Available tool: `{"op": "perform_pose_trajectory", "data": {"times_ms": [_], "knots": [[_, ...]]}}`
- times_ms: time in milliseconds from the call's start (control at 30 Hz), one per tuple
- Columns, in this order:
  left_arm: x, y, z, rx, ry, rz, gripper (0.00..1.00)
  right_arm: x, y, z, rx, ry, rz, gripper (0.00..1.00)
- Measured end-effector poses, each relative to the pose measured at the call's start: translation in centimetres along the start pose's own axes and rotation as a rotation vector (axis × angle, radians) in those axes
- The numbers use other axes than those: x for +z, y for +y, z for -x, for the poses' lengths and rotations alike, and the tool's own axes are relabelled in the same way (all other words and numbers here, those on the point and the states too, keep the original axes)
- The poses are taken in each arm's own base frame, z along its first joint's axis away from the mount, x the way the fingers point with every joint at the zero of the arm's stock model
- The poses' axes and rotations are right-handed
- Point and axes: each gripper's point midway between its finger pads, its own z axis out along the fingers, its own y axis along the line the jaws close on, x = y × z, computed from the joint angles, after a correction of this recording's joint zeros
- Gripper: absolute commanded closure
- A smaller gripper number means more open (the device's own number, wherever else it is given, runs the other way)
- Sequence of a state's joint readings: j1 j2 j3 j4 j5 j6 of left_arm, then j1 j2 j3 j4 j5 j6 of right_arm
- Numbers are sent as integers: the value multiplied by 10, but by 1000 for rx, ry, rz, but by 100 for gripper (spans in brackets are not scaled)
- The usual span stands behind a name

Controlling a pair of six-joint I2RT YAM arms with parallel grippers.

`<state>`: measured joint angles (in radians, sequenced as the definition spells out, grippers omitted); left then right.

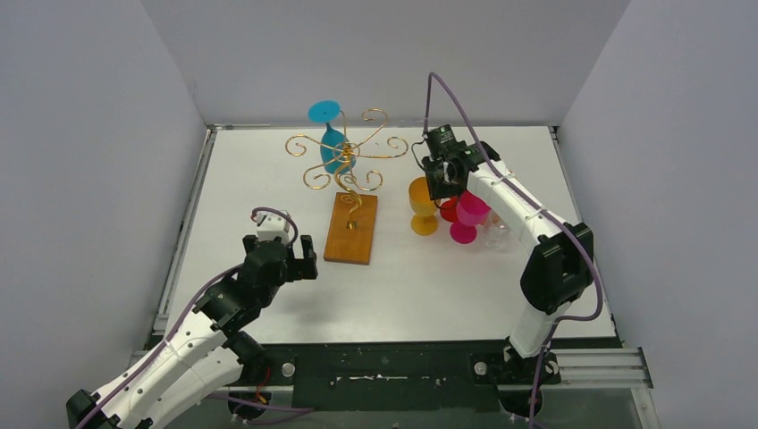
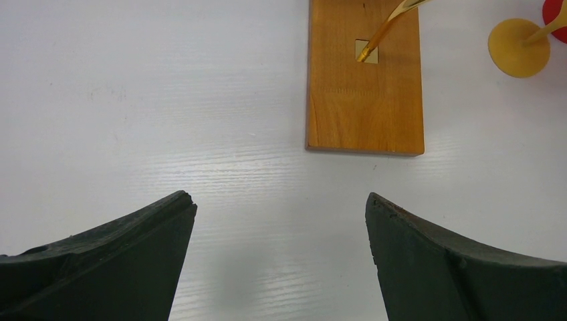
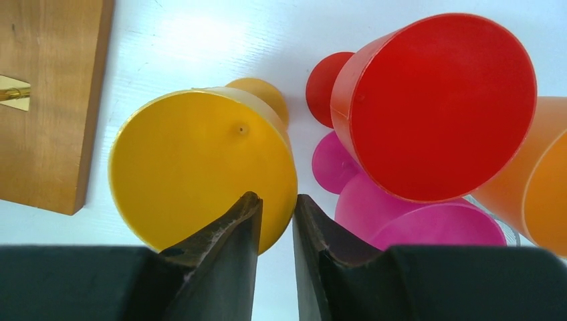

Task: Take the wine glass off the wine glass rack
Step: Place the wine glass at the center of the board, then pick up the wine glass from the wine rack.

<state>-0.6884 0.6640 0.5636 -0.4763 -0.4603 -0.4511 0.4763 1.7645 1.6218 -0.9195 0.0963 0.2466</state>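
The gold wire wine glass rack (image 1: 347,154) stands on its wooden base (image 1: 350,229) mid-table. A blue wine glass (image 1: 332,134) hangs upside down from one far arm. My right gripper (image 1: 444,185) hovers right of the rack, over an upright yellow wine glass (image 1: 423,206). In the right wrist view that gripper (image 3: 276,199) is open only a little, and the rim of the yellow glass (image 3: 200,167) runs through the narrow gap without being pinched. My left gripper (image 1: 295,259) is wide open and holds nothing. It hangs (image 2: 281,200) over bare table just off the front left corner of the wooden base (image 2: 364,100).
Right of the yellow glass stand a red glass (image 3: 434,107), a pink glass (image 3: 428,231) and an orange glass (image 3: 535,174), packed close under the right arm. White walls close in the table on three sides.
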Motion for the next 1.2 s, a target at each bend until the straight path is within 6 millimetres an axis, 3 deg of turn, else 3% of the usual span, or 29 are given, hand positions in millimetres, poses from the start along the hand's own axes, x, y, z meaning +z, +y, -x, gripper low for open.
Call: {"op": "perform_pose_trajectory", "data": {"times_ms": [133, 233, 300, 567, 800, 1067, 1133, 1200], "knots": [[1, 0, -1, 3, 6, 3, 3, -5, 2, 6, 3, -14, 13, 70], [1, 0, -2, 4, 7, 3, 3, -12, 3, 11, 7, -32, 22, 56], [1, 0, -2, 4, 8, 4, 3, -19, 3, 15, 15, -51, 27, 52], [2, 0, -2, 6, 10, 5, 3, -68, 3, 28, 54, -174, 89, 40], [0, 0, -1, 1, 5, -1, 3, -130, 7, 11, 160, -406, 245, 1], [2, -5, -6, -34, 69, -46, 3, -156, 5, -34, 352, -595, 386, 0], [6, 0, 2, -81, 91, -48, 3, -163, 4, -34, 381, -610, 399, 0], [11, 6, 23, -161, 102, -71, 3, -166, 2, -34, 440, -608, 396, 0]]}}
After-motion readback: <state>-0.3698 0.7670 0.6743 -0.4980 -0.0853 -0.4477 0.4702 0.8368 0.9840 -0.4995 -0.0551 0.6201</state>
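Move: Straddling the right-hand wall of the yellow glass's rim, the right fingers have that glass's middle about 3 cm to the left, 1 cm ahead and 7 cm below. From this hand the red glass stands some 4 cm right and 4 cm ahead, the magenta one about 7 cm right and 1 cm back; the rack's wooden board lies roughly 20 cm left, level with it. For the left hand the yellow glass is about 15 cm ahead and 29 cm right. Lifting clear of the yellow glass's rim, the right hand rises steeply at first, then sweeps back towards its base while still climbing, some 12 cm each way. Its partly open fingers spread fully as the hand tips up and rolls left side up by about 40 degrees. The empty left hand waits, then starts forward and slightly up at the end. ##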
